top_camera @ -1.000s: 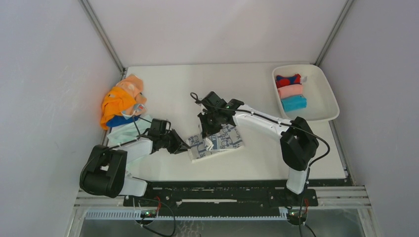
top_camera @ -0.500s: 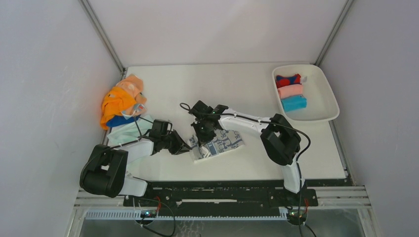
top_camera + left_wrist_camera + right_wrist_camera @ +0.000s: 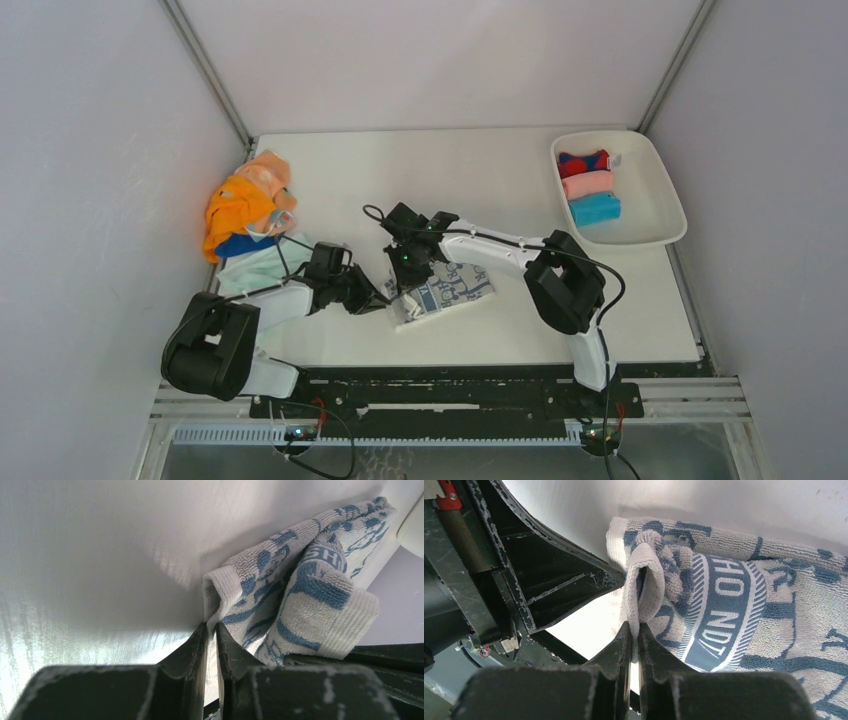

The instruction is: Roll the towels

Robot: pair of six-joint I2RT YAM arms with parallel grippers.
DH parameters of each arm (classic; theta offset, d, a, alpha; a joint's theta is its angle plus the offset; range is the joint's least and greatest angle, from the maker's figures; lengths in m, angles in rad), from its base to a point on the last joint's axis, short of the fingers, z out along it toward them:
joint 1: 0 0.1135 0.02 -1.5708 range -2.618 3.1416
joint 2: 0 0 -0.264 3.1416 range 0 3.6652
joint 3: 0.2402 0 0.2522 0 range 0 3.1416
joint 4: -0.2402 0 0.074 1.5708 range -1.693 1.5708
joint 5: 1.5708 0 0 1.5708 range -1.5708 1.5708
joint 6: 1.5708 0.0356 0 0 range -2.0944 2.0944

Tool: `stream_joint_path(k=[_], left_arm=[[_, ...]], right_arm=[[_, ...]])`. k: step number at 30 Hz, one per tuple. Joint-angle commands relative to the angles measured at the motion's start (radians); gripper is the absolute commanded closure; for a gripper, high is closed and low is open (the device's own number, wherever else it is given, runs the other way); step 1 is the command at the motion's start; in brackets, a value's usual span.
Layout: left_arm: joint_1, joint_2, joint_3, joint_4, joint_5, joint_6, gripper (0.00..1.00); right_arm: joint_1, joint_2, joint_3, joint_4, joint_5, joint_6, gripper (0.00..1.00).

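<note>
The white towel with blue-grey print [image 3: 447, 290] lies partly folded on the table in front of both arms. My left gripper [image 3: 211, 625] comes in low from the left and is shut on the towel's white left hem [image 3: 216, 582]. My right gripper [image 3: 634, 625] reaches over from the right and is shut on a raised fold of the same towel [image 3: 644, 580], right beside the left fingers [image 3: 569, 587]. Both grips sit at the towel's left end [image 3: 398, 292]. More towels lie heaped at the left: orange [image 3: 236, 210], peach-pink [image 3: 268, 170], bright blue [image 3: 240, 245] and pale mint [image 3: 252, 270].
A white plastic tray [image 3: 652, 190] stands at the back right. It holds three rolled towels in a row: red-and-blue [image 3: 583, 162], pink [image 3: 587, 185] and blue [image 3: 594, 209]. Grey walls close in the left, back and right sides of the table.
My right gripper has moved left and nearer with the towel's fold, so the towel now looks narrower and bunched at its left end. The left jaws have closed a little further on the hem.
</note>
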Motion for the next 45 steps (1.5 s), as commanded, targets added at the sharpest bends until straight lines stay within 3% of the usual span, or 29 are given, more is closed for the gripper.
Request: stream_joint_path(k=[1, 5, 9, 13, 18, 24, 31, 40, 45], left_arm=[[-0.01, 0.011, -0.027, -0.025, -0.043, 0.004, 0.83], [-0.01, 0.008, -0.022, -0.03, -0.048, 0.002, 0.8], [-0.01, -0.006, -0.014, -0.054, -0.061, 0.002, 0.74], [-0.01, -0.055, -0.003, -0.106, -0.097, 0.005, 0.65], [-0.01, -0.149, 0.021, -0.223, -0.186, 0.015, 0.55], [-0.01, -0.315, 0.053, -0.397, -0.297, 0.025, 0.51], [-0.052, -0.427, 0.146, -0.464, -0.284, 0.006, 0.5], [-0.201, -0.291, 0.188, -0.333, -0.28, -0.059, 0.48], [-0.215, -0.206, 0.197, -0.269, -0.29, -0.063, 0.49]], right_arm=[[0.009, 0.021, 0.034, 0.022, -0.003, 0.024, 0.95], [0.013, 0.026, 0.017, 0.019, -0.02, 0.016, 0.94], [0.019, -0.006, 0.004, 0.024, -0.049, 0.012, 0.85], [0.019, -0.07, -0.01, 0.029, -0.049, 0.008, 0.76], [0.004, -0.178, -0.064, 0.041, -0.029, -0.003, 0.72], [-0.071, -0.358, -0.229, 0.126, -0.069, -0.019, 0.67], [-0.275, -0.534, -0.523, 0.323, -0.232, -0.004, 0.66], [-0.41, -0.615, -0.72, 0.493, -0.325, 0.013, 0.65], [-0.431, -0.618, -0.768, 0.534, -0.341, 0.01, 0.65]])
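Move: The right fingers pinch a raised fold near the patterned towel's left end; the towel's middle lies about 7 cm to their right, 1 cm back and 4 cm lower, and its right end some 16 cm right and 1 cm ahead. The left fingers grip its left corner at table level, with its middle roughly 10 cm to the right and 1 cm ahead, and the mint towel about 24 cm left, 5 cm ahead. Both hands let go; the right arcs 14 cm right over the towel, the left rises 8 cm, dips 2. ##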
